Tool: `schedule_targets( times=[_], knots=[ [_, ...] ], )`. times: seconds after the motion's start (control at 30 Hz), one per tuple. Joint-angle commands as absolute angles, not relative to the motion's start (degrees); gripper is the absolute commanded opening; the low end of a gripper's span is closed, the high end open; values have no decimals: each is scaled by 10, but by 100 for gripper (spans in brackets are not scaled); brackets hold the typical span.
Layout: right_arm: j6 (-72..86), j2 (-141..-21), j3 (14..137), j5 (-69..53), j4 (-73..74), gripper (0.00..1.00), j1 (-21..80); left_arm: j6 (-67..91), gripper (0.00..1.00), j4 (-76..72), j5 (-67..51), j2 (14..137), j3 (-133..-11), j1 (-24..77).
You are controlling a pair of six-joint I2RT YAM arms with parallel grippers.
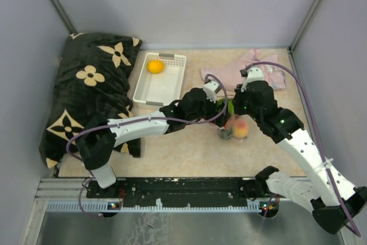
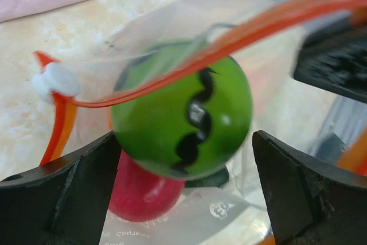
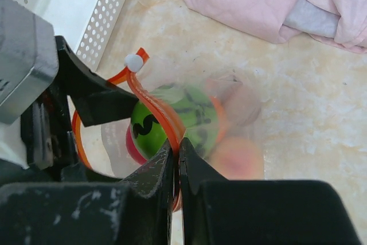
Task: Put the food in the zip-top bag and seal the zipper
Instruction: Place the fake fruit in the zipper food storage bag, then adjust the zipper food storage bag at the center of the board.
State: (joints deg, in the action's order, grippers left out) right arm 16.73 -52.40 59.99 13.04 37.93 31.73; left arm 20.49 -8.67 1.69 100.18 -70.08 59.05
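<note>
The zip-top bag [image 1: 234, 129] lies mid-table with its mouth held up. My right gripper [image 3: 176, 150] is shut on the red-orange zipper [image 3: 152, 107], whose white slider [image 3: 133, 61] sits at the far end. My left gripper [image 2: 183, 190] is open at the bag's mouth. A bright green ball with black stripes [image 2: 182, 110] hangs between its wide-apart fingers [image 2: 69, 199], with a gap on its right side. Under it a red fruit [image 2: 143, 193] lies in the bag, and a peach piece [image 3: 238, 162] shows through the plastic. An orange fruit [image 1: 155, 66] lies in the white basket.
The white slotted basket [image 1: 140, 90] stands at the back left of the bag. A pink cloth [image 1: 229, 73] is bunched at the back right. A black flowered cushion [image 1: 92, 96] fills the left side. Grey walls close in the table.
</note>
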Motion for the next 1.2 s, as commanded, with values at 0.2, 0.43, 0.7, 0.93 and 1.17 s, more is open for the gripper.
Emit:
schedule_targets(
  times=[0.2,0.43,0.7,0.93,1.17],
  knots=[
    [171,-514,601,147,340,7,314,198,100,-138,-77,904,-668,597],
    [171,-512,597,148,340,7,315,188,100,-86,-20,839,-627,597],
    [172,-515,591,141,330,7,315,215,93,2,93,787,-566,595],
    [173,-517,587,136,325,7,314,234,71,33,139,830,-569,589],
    [169,-518,583,145,331,7,314,218,16,47,151,889,-626,586]
  ],
)
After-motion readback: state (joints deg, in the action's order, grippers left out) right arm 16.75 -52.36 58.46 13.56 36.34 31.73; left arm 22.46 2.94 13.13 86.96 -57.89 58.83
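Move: My open left hand is still inside the bag's mouth. The stretch of orange zipper rim it goes for lies about 8 cm to its left, 1 cm back and 3 cm lower. The watermelon sits just off my fingertips, 2 cm ahead, 4 cm right and 2 cm lower; the red apple is level fore-and-aft, 2 cm left and 6 cm below. From my right hand, which already holds the mouth's other end, that stretch is roughly 12 cm left, 4 cm back and 6 cm down. I draw my wide-open left hand up about 8 cm and back some 4 cm, away from the watermelon and out of the bag's mouth, then swing it about 9 cm left and sink to a little below where I started. As I come down on the rim's left stretch, my fingers close and pinch the orange zipper edge. My right hand keeps its grip on the other end, almost still. ##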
